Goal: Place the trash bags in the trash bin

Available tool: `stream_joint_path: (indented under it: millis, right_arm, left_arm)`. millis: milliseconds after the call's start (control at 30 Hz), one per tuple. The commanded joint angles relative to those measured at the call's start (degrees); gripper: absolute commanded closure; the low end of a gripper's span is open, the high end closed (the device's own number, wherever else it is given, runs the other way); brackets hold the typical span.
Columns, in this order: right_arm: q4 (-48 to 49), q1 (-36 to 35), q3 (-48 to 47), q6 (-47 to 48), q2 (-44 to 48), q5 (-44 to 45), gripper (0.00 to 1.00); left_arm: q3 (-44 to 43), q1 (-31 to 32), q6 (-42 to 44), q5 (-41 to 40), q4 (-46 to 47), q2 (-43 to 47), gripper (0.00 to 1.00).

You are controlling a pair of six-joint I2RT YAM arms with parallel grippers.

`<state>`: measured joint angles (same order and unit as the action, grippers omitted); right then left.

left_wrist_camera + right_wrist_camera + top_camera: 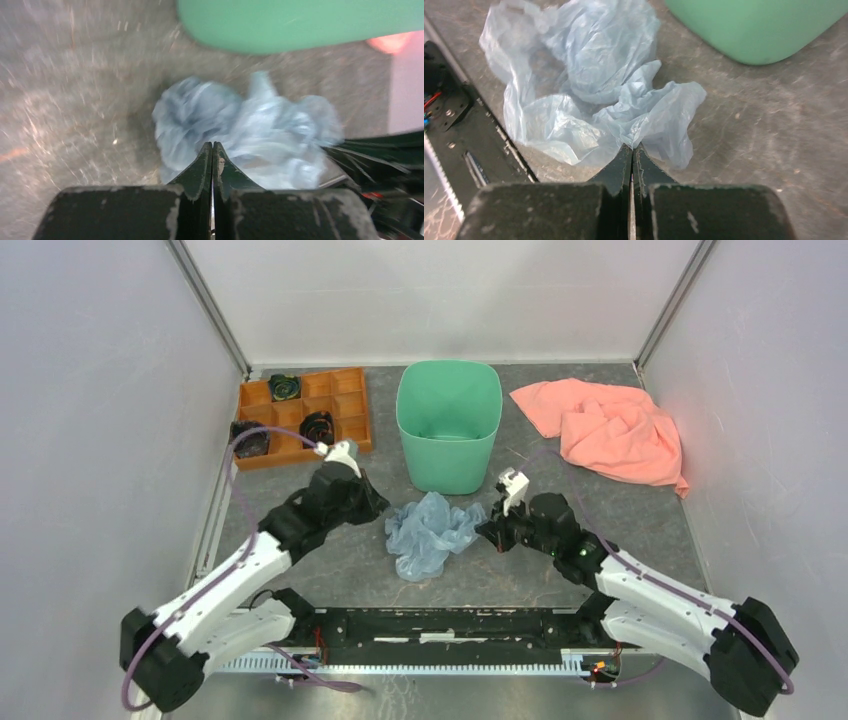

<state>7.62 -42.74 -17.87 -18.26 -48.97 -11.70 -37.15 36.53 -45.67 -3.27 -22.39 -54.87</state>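
The crumpled pale blue trash bag (430,528) lies on the grey table just in front of the mint-green trash bin (446,465). My left gripper (378,508) is at the bag's left edge. In the blurred left wrist view its jaws (212,145) are pressed together with the bag (260,120) bulging on both sides of the tips. My right gripper (487,530) is at the bag's right edge. Its jaws (632,146) are shut, with a fold of the bag (584,75) gathered into the tips. The bin (300,25) (759,25) stands upright just beyond.
An orange compartment tray (352,410) holding dark parts sits at the back left. A salmon-pink cloth (610,430) lies at the back right. A black rail (450,625) runs along the near edge between the arm bases. White walls close in three sides.
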Motion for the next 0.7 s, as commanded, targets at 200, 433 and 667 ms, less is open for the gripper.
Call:
stream_joint_path:
  millis: [200, 433, 667]
  right_arm:
    - [-14.23, -4.16, -33.65, 8.11, -2.01, -4.19, 1.0]
    - [-8.86, -4.34, -16.73, 8.89, 2.52, -3.5, 1.0]
    - [-14.49, 2.75, -1.84, -5.65, 11.25, 13.41, 1.0]
  left_arm:
    - [-34.08, -0.23, 8.98, 1.13, -3.53, 18.51, 0.98]
    - [-23.26, -0.24, -1.02, -7.57, -21.72, 17.27, 0.77]
    - [-6.12, -0.24, -3.16, -1.12, -13.26, 16.73, 0.42]
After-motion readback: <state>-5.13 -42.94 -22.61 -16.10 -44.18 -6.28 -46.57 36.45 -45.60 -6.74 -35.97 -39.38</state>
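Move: The right fingers are shut on the right end of the blue trash bag, whose middle lies about 11 cm to their left, level fore and aft, some 6 cm lower. From the left hand, also shut, the bag's middle is about 10 cm right, 5 cm back and 9 cm down. The trash bin stands roughly 19 cm ahead of the right hand and 7 cm left, about level in height; from the left hand it is 15 cm ahead and 13 cm right. Upward in a fast whip, then straight back down, both arms together: the left hand shoots up some 37 cm, its fingers tipping up about 55 degrees, and drops to end about 10 cm above its start, opening to about half on the way. The right keeps its pinch on the bag, rises about 22 cm and returns almost to its starting height, 2 cm farther right. ##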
